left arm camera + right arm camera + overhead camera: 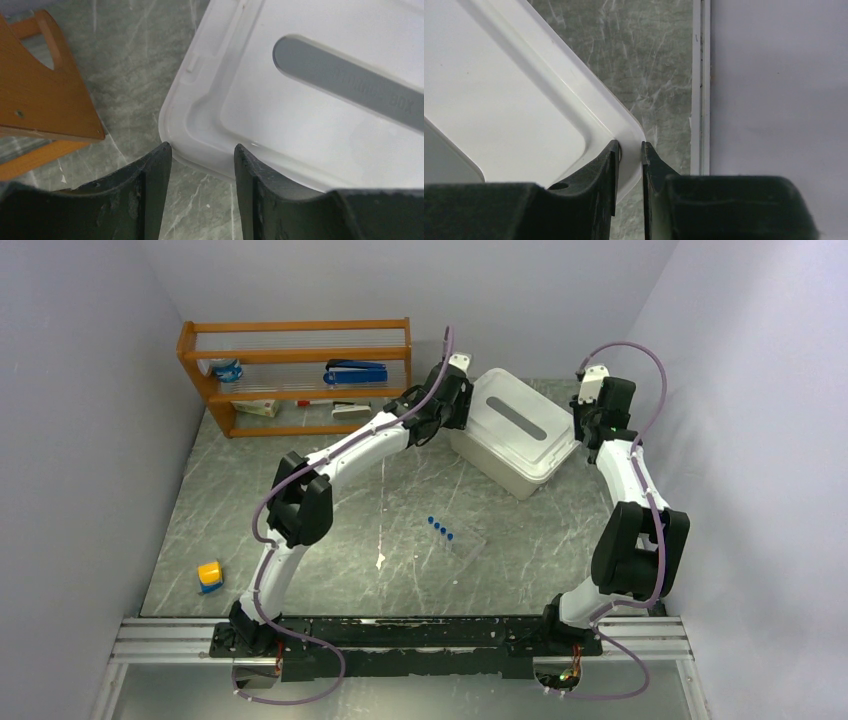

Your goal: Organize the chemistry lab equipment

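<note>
A white lidded storage box (515,430) stands at the back of the table. My left gripper (458,420) is at its left corner. In the left wrist view this gripper (202,150) is open, its tips straddling the lid's rim (185,125), with bare table showing between the fingers. My right gripper (582,430) is at the box's right corner. The right wrist view shows that gripper (630,146) shut on the lid's corner rim (626,127). Several blue-capped clear tubes (440,529) stand in a clear rack (463,547) mid-table. Other lab items are out of view.
An orange shelf (300,370) with a blue stapler (355,371) and stationery stands at the back left, its end panel (40,100) close to my left gripper. A yellow-and-blue block (209,575) lies front left. A small white scrap (380,561) lies mid-table. The wall (774,100) is close on the right.
</note>
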### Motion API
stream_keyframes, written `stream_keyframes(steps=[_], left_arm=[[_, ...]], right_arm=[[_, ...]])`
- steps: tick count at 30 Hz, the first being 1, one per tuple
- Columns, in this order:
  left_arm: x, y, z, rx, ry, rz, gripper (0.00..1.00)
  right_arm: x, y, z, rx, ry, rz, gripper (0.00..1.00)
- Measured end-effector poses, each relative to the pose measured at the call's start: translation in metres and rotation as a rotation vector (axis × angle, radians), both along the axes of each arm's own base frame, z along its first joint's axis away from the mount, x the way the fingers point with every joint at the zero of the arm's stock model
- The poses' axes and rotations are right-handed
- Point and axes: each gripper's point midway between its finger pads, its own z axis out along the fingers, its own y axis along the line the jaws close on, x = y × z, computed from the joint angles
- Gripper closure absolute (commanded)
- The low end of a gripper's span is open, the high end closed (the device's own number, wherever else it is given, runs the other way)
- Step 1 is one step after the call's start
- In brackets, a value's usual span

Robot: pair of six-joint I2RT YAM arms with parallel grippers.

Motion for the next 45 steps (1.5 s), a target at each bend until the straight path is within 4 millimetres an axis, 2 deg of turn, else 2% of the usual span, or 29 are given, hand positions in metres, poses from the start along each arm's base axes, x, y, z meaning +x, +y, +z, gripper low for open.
stream_keyframes(steps=[3,13,16,22,25,28,33,36,39,41,45], left_arm=[[-0.003,-0.001,-0.011,0.002,0.018,-0.01,0.45],[-0.006,-0.004,-0.01,-0.025,0.022,-0.032,0.37],[-0.007,-0.005,-0.009,-0.029,0.026,-0.031,0.32],[-0.007,-0.004,-0.008,-0.031,0.031,-0.028,0.27],[-0.007,-0.004,-0.005,-0.033,0.029,-0.028,0.28],[-0.009,-0.003,-0.004,-0.02,0.036,-0.03,0.27],[-0.009,-0.001,0.007,-0.015,0.024,-0.038,0.21],[-0.015,0.003,0.025,-0.026,0.007,-0.052,0.18],[-0.03,0.015,0.056,-0.049,-0.018,-0.062,0.14],[-0.043,0.028,0.084,-0.076,-0.046,-0.063,0.12],[-0.077,0.062,0.135,-0.127,-0.098,-0.058,0.05]], right_arm=[[0.001,-0.001,0.0,-0.011,-0.008,0.003,0.86],[0.002,-0.004,-0.002,-0.005,-0.014,-0.036,0.77],[0.005,-0.008,-0.01,0.005,-0.005,-0.08,0.77],[0.014,-0.02,-0.01,0.005,-0.012,-0.171,0.78],[0.014,-0.023,-0.01,0.008,-0.015,-0.198,0.75],[0.013,-0.022,-0.009,0.029,-0.012,-0.212,0.67],[0.004,-0.012,-0.006,0.12,0.006,-0.236,0.59],[-0.001,0.001,0.004,0.178,0.007,-0.245,0.57],[-0.006,0.028,0.025,0.243,-0.024,-0.24,0.55],[-0.012,0.057,0.043,0.298,-0.052,-0.214,0.53],[-0.036,0.136,0.075,0.419,-0.104,-0.097,0.44]])
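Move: The lid, already lying over the box, has its middle about 11 cm to the right of the left hand and 2 cm ahead; from the right hand it is roughly 13 cm left and 4 cm ahead, in both cases just below the fingertips. The wooden rack's right end stands some 15 cm to the left hand's left and 3 cm ahead, and the blue-capped tubes lie about 22 cm back, 8 cm left and 18 cm down from that same hand. The lid's left corner is pressed down about 1 cm by the left fingertips while the right hand, still pinching its right corner, works some 2 cm right, slightly forward and down, turning clockwise about 10 degrees. Both grippers then open and come away: the left rises some 13 cm, drawing back and left, and the right sweeps left over the lid, rising and rolling its left side up. ##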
